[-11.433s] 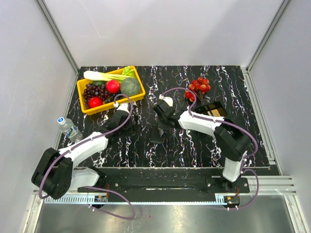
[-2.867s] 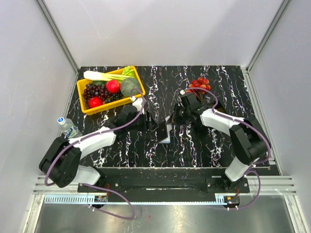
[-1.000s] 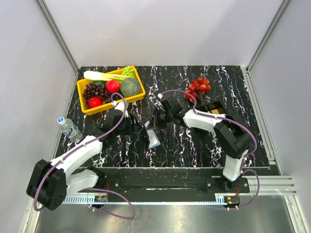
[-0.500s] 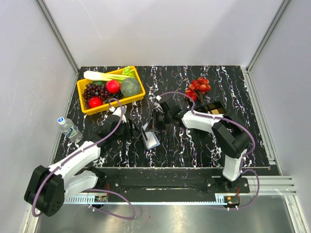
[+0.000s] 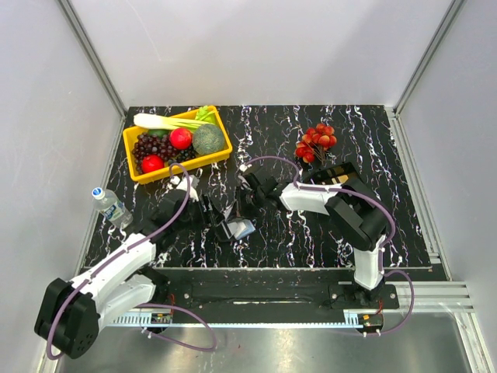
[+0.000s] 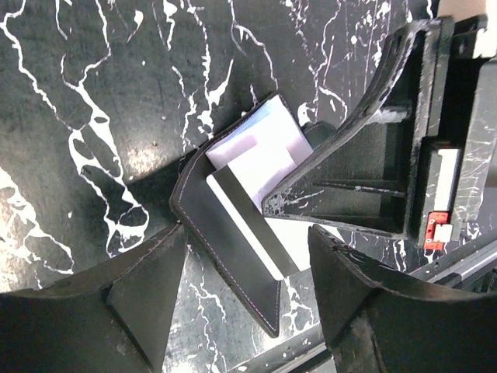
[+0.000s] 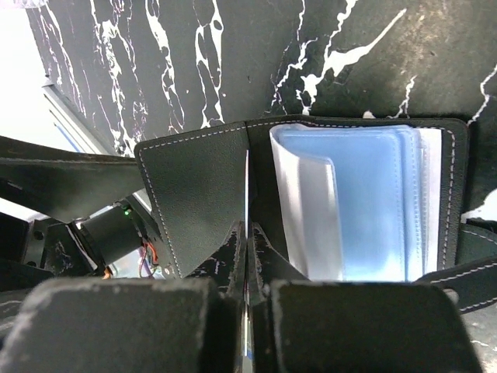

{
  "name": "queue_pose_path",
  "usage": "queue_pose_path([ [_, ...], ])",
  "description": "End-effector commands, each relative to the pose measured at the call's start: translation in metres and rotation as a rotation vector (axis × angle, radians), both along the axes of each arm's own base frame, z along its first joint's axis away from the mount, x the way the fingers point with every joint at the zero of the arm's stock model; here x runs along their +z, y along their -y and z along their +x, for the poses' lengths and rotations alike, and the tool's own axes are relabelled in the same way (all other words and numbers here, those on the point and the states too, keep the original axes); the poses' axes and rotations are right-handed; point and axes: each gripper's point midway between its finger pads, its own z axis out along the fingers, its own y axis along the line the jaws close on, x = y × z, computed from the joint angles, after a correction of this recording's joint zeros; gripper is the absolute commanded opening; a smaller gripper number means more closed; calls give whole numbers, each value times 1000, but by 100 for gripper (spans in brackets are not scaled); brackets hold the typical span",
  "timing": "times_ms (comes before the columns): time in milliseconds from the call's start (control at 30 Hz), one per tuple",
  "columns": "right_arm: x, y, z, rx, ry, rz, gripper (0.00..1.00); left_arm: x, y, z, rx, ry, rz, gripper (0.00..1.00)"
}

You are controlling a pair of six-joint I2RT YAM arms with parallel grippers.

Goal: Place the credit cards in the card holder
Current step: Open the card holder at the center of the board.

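The card holder [image 5: 235, 228] lies open on the black marbled table, its black flap raised and its pale blue-grey sleeves showing. My right gripper [image 5: 247, 203] is shut on a thin credit card [image 7: 247, 186], seen edge-on, standing in the fold between the flap [image 7: 194, 194] and the sleeves [image 7: 365, 210]. In the left wrist view the card [image 6: 247, 221] shows a dark stripe inside the wallet [image 6: 225, 256]. My left gripper [image 6: 247, 233] is open, its fingers on either side of the flap without touching it; in the top view it [image 5: 211, 216] is just left of the wallet.
A black tray [image 5: 339, 176] with tan contents stands behind the right arm. Cherry tomatoes [image 5: 317, 140] lie behind it. A yellow basket [image 5: 140, 172] of produce is at the back left. A water bottle [image 5: 111, 205] lies at the left edge.
Over the last second the wallet and both grippers shifted a little left and nearer. My right gripper came down to the wallet with the card. The left arm drew back.
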Motion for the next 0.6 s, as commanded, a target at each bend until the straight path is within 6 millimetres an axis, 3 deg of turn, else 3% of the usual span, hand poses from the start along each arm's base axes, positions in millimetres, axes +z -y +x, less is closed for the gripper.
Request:
queue_pose_path([
  [0, 5, -14, 6, 10, 52, -1, 1, -3, -4, -3, 23, -13, -3, 67],
  [300, 4, -11, 10, -1, 76, -15, 0, -34, -14, -18, 54, -88, 25, 54],
  [467, 3, -13, 10, 3, 76, -12, 0, -40, -14, -18, 56, -95, 26, 35],
  [567, 6, -13, 11, 3, 85, -8, 0, -41, -13, -14, 56, -90, 31, 16],
])
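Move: The card holder's raised black cover is about 2 cm back from the left hand, level with it sideways and some 5 cm below. Its blue-and-white sleeves lie 5 cm to that hand's right, 1 cm back and 6 cm down; the white card in the right fingers is 4 cm to its right, straight across and 4 cm lower. From the right hand the cover is about 3 cm back, 3 cm to the left and 3 cm lower. Down and back, drifting a little left, the left hand sinks about 5 cm onto the holder's cover, its fingers tipping slightly steeper. From well open they close around the cover's free edge, one on each side, to pinch it. The right hand stays almost in place, still gripping the card on edge at the holder's fold. ##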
